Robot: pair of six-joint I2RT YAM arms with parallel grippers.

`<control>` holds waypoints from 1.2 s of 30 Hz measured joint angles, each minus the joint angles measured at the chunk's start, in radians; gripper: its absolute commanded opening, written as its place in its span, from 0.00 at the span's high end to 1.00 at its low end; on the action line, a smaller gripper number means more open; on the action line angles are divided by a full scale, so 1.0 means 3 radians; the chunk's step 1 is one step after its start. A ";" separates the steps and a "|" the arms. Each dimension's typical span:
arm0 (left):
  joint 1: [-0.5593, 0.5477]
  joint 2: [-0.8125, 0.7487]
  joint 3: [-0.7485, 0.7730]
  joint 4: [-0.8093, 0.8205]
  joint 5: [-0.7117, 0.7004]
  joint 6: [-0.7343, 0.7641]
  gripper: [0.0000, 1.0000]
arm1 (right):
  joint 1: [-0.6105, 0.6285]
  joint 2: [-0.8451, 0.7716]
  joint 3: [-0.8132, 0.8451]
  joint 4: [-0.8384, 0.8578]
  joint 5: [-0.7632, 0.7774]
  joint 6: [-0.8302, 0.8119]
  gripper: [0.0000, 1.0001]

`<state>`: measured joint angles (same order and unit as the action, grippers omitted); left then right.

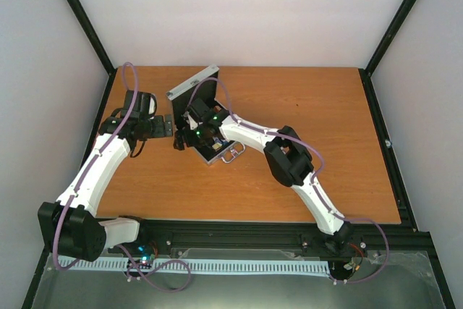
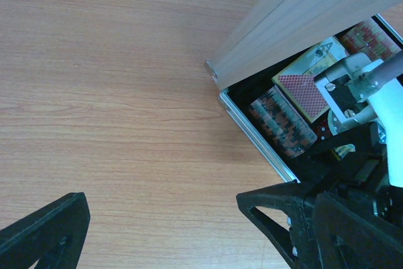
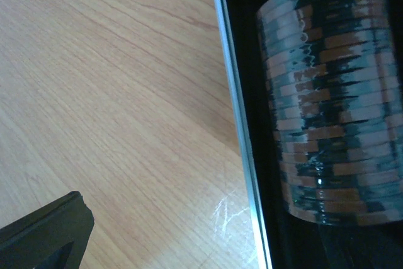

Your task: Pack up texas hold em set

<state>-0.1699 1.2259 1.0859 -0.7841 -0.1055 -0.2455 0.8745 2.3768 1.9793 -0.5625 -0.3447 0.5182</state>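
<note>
The small silver case [image 1: 215,151] lies open at the table's middle left, its lid [image 1: 192,83] raised at the back and its metal handle [image 1: 233,154] at the front. In the left wrist view the black-lined tray holds a dark chip stack [image 2: 281,122], a red-white deck [image 2: 304,89] and a second chip stack [image 2: 371,39]. My left gripper [image 1: 163,127] is open and empty over bare wood just left of the case. My right gripper [image 1: 188,137] hangs over the case's left rim [image 3: 236,111], open, beside a chip stack [image 3: 334,99]. A red die is visible beside the red-white deck.
The orange-brown wooden table [image 1: 318,142] is edged by black frame rails and white walls. My right arm [image 1: 289,157] crosses from the front right to the case. A pale scratch [image 3: 228,209] marks the wood beside the case rim.
</note>
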 measured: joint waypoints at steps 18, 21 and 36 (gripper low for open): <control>0.0000 -0.0001 0.0000 0.0003 -0.0006 0.0001 0.00 | -0.0028 -0.0506 -0.0381 -0.0272 0.0186 -0.0107 0.00; 0.0001 -0.0001 0.0000 0.0005 0.0004 0.0000 0.00 | -0.0027 -0.0956 -0.0645 -0.0413 0.0413 -0.0128 0.00; 0.0003 -0.0006 -0.0052 0.0052 0.0144 -0.0001 0.00 | -0.0800 -0.2514 -0.2637 -0.1352 0.1868 0.0221 0.00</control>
<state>-0.1692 1.2240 1.0702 -0.7685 -0.0624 -0.2459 0.6346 1.6226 1.1881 -0.9680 0.2157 0.5846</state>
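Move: Over the case's left edge, the right hand has its goal, the last standing chip stack, about 34 cm to its right, 6 cm back and a centimetre or so lower. The brown chip stack lies some 3 cm ahead and 2 cm right, the red card deck 5 ahead and 7 right, the blue card deck 1 ahead and 12 right, all slightly below; the case handle is 3 back and 16 right. From the left hand, the standing stack lies about 38 cm right, 6 back and 14 below. Lingering briefly at the case's left edge, the right hand then lifts about 9 cm clear and sweeps fast to the right, some 33 cm in all and a little back, over the case towards the standing chip stack. It dips again on the way, ending above the stack as the wrist swings the fingers from leftward-slanting to nearly straight down, still wide open and not touching. ##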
